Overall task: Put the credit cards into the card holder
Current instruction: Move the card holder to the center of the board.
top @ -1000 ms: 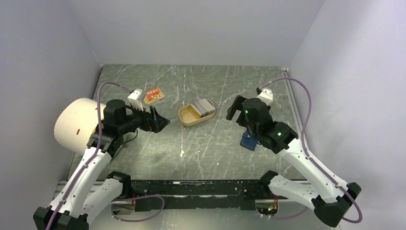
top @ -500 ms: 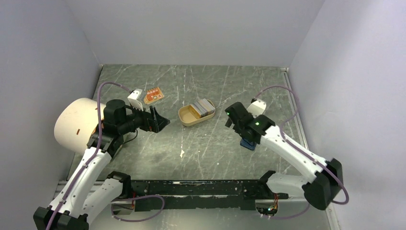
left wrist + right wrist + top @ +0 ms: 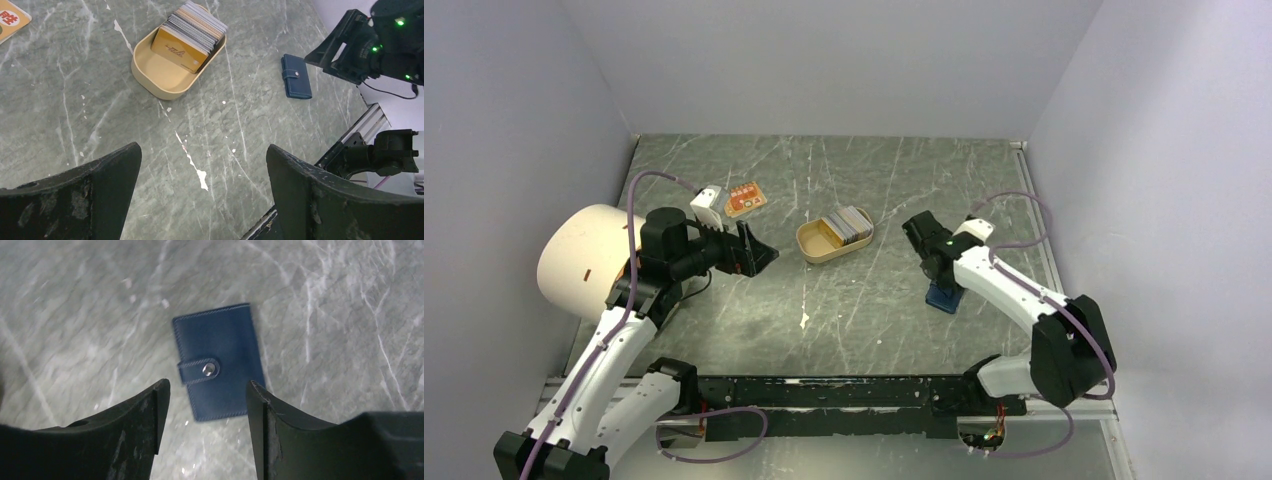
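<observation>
The credit cards (image 3: 851,223) stand on edge as a stack in a tan oval tray (image 3: 814,250); the left wrist view shows this stack (image 3: 192,30) with an orange card facing front. The card holder (image 3: 943,296) is a dark navy wallet, folded and snapped, lying flat on the table right of the tray. My right gripper (image 3: 932,262) hovers just above it, jaws apart with nothing between them. In the right wrist view the card holder (image 3: 218,367) lies just past the fingertips of the right gripper (image 3: 207,385). My left gripper (image 3: 764,255) is open and empty, left of the tray.
A large white cylinder (image 3: 584,260) sits at the left wall by the left arm. A small orange board (image 3: 745,198) lies at the back left. Walls close in three sides; a black rail (image 3: 844,392) runs along the near edge.
The right arm has moved its elbow forward and to the left and brought its gripper down over the card holder, and its jaws have narrowed. The left arm has not moved.
</observation>
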You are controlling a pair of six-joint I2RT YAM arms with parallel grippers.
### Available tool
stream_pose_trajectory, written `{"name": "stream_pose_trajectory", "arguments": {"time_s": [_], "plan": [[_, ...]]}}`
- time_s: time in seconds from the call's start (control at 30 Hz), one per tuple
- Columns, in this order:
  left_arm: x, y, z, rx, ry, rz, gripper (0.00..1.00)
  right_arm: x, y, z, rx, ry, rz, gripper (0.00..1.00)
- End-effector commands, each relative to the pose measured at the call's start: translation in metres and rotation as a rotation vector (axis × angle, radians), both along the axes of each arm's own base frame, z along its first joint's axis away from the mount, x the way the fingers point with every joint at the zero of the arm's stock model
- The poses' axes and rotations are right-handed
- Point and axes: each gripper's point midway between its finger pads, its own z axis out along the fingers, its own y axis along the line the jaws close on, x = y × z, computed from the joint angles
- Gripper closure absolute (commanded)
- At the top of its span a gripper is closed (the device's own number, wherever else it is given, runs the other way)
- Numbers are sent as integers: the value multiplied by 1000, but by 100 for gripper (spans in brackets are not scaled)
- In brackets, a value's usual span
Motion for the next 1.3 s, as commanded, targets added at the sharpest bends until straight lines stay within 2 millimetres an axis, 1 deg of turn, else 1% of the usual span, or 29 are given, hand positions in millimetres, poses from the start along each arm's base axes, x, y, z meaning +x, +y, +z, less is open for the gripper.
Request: {"name": "stream_pose_trajectory", "arguments": {"time_s": [0.0, 0.07, 0.13, 0.27, 0.4, 0.47, 0.5, 0.57, 0.63, 0.7, 0.87, 0.9, 0.97, 1.0, 1.07, 1.1, 1.17, 1.27], "plan": [[3, 6, 0, 9, -12, 28, 0, 17, -19, -24, 48, -4, -39, 39], [3, 6, 1, 9, -16, 31, 0, 18, -22, -34, 65, 12, -39, 39], [3, 6, 2, 6, -18, 36, 0, 18, -21, -42, 84, 27, -19, 38], [5, 8, 4, 6, -20, 52, 0, 20, -7, -56, 145, 61, 79, 35], [6, 8, 10, -4, -34, 55, 0, 12, 9, -67, 195, 133, 194, 34], [7, 9, 9, -3, -33, 67, 0, 8, 20, -69, 235, 157, 263, 34], [8, 9, 9, -3, -34, 70, 0, 6, 28, -69, 272, 165, 300, 34], [8, 9, 8, -5, -30, 72, 0, -4, 55, -70, 371, 184, 409, 35], [8, 9, 10, -4, -36, 70, 1, -12, 83, -65, 436, 177, 499, 36], [10, 11, 10, -1, -35, 84, 1, -21, 110, -58, 483, 167, 549, 37], [8, 14, 15, 6, -59, 93, 2, -47, 187, -33, 671, 147, 674, 37], [8, 15, 17, 6, -69, 98, 2, -47, 199, -25, 709, 123, 697, 38], [6, 15, 19, 6, -85, 95, 3, -48, 215, -9, 736, 76, 773, 38], [5, 16, 20, 6, -93, 92, 3, -45, 216, -3, 718, 50, 813, 37], [4, 15, 20, 6, -98, 86, 4, -35, 205, 0, 616, 15, 840, 35], [4, 15, 19, 6, -97, 85, 4, -28, 195, 1, 542, -1, 842, 31], [4, 14, 18, 7, -89, 79, 4, -12, 167, -3, 387, -3, 794, 22], [3, 12, 15, 7, -76, 69, 5, 5, 133, -12, 275, 37, 724, 14]]}}
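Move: Nearly straight under the right hand lies the dark blue card holder, flat on the board with its middle about 7 cm below and some 3 cm farther out. The tan tray of cards stands about 25 cm to the hand's left and 19 cm ahead, also roughly 6 cm below. From the left hand, the card holder lies about 41 cm to the right, 4 cm ahead and 20 cm below. Dipping about 6 cm towards the board and first edging 3 cm to the right, the right hand turns back and sweeps left, low over the board, by some 20 cm across the card holder's place and on past it. It rises about 5 cm towards the end, having turned some 45 degrees counter-clockwise with its left side tilting up, and the fingers open wider. ##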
